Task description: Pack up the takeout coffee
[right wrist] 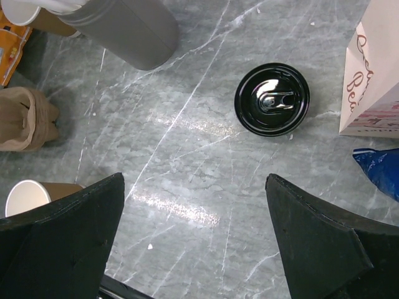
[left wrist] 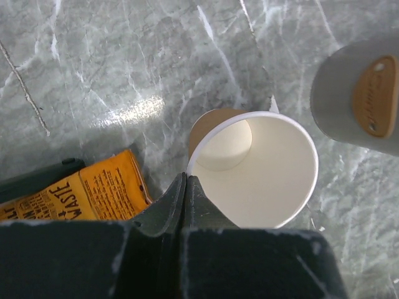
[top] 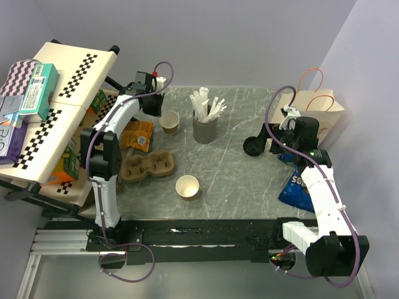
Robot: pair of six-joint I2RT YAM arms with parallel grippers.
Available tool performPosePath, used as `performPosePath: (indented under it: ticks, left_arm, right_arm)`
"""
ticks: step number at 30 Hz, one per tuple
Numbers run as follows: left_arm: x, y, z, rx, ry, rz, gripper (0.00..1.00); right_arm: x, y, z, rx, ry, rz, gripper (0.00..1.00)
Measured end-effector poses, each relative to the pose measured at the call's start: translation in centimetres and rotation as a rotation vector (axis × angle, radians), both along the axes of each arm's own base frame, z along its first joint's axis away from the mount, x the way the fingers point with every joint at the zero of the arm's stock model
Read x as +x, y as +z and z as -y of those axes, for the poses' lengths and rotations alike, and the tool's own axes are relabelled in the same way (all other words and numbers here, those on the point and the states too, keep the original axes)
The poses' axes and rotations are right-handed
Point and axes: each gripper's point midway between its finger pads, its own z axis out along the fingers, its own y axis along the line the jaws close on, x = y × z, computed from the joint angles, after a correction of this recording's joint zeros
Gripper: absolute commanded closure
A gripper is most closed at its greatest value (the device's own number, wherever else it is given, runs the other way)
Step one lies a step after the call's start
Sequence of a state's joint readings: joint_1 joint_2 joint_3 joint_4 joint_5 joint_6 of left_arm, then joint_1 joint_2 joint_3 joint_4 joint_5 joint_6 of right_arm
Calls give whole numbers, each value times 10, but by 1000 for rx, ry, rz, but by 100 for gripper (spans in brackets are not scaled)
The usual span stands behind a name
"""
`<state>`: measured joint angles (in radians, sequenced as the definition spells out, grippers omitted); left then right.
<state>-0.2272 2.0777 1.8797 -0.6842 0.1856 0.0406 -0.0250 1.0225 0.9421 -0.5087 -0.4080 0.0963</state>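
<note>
One brown paper coffee cup, white inside and with no lid, stands at the back left of the table. My left gripper is shut on its near rim, one finger inside and one outside; in the top view it hangs over that cup. A second open cup stands near the front middle, also seen low left in the right wrist view. A black round lid lies flat on the table. My right gripper hovers open just short of it, holding nothing.
A brown moulded cup carrier lies left of the front cup. A grey cup of white sticks stands at the back middle. A paper bag and blue snack bag sit right. An orange packet and a shelf are left.
</note>
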Motion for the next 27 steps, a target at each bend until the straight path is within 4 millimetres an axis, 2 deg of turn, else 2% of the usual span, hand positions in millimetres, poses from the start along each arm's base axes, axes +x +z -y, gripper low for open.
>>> performPosePath:
  ticks: [2, 6, 7, 9, 10, 16, 24, 27]
  left_arm:
    - [2, -5, -2, 2, 4, -9, 99]
    - [1, -10, -4, 6, 8, -26, 91]
    - [1, -10, -4, 5, 9, -26, 84]
    - [2, -8, -4, 4, 9, -23, 79]
    - [2, -8, -4, 4, 8, -22, 73]
    - [4, -4, -4, 2, 8, -11, 54]
    - [1, 8, 2, -31, -16, 5, 48]
    - [-19, 24, 7, -51, -44, 26, 40]
  right_arm:
    - [0, 0, 1, 0, -2, 0, 0]
    - [0, 0, 2, 0, -8, -1, 0]
    - [0, 0, 2, 1, -8, -1, 0]
    - [1, -1, 2, 2, -9, -3, 0]
    - [1, -1, 2, 3, -9, -4, 0]
    - [5, -5, 2, 4, -9, -14, 0]
    - [9, -11, 4, -29, 18, -19, 0]
    - [11, -10, 4, -78, 77, 6, 0]
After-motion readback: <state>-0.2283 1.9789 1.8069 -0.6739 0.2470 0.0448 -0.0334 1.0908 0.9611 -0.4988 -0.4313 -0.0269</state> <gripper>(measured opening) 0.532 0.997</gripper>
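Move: My left hand pinches the left side of the paper cup's rim; the cup's middle lies about 4 cm right, 1 cm back and 4 cm below. The orange bag lies some 8 cm left and 3 cm back, the straw holder 18 cm right and 3 cm back, and the egg-carton tray 16 cm back and 4 cm left. From my right hand, the cup is roughly 35 cm left, 16 cm ahead and 12 cm lower. I set the paper cup down with my left hand, sinking it just 1 cm between the orange bag and straw holder, then hold nearly still while the fingers spread to about half open and let go of the rim. Only then do I start up and back, some 3 cm up and 2 cm towards the base, with hardly any wrist turn. ##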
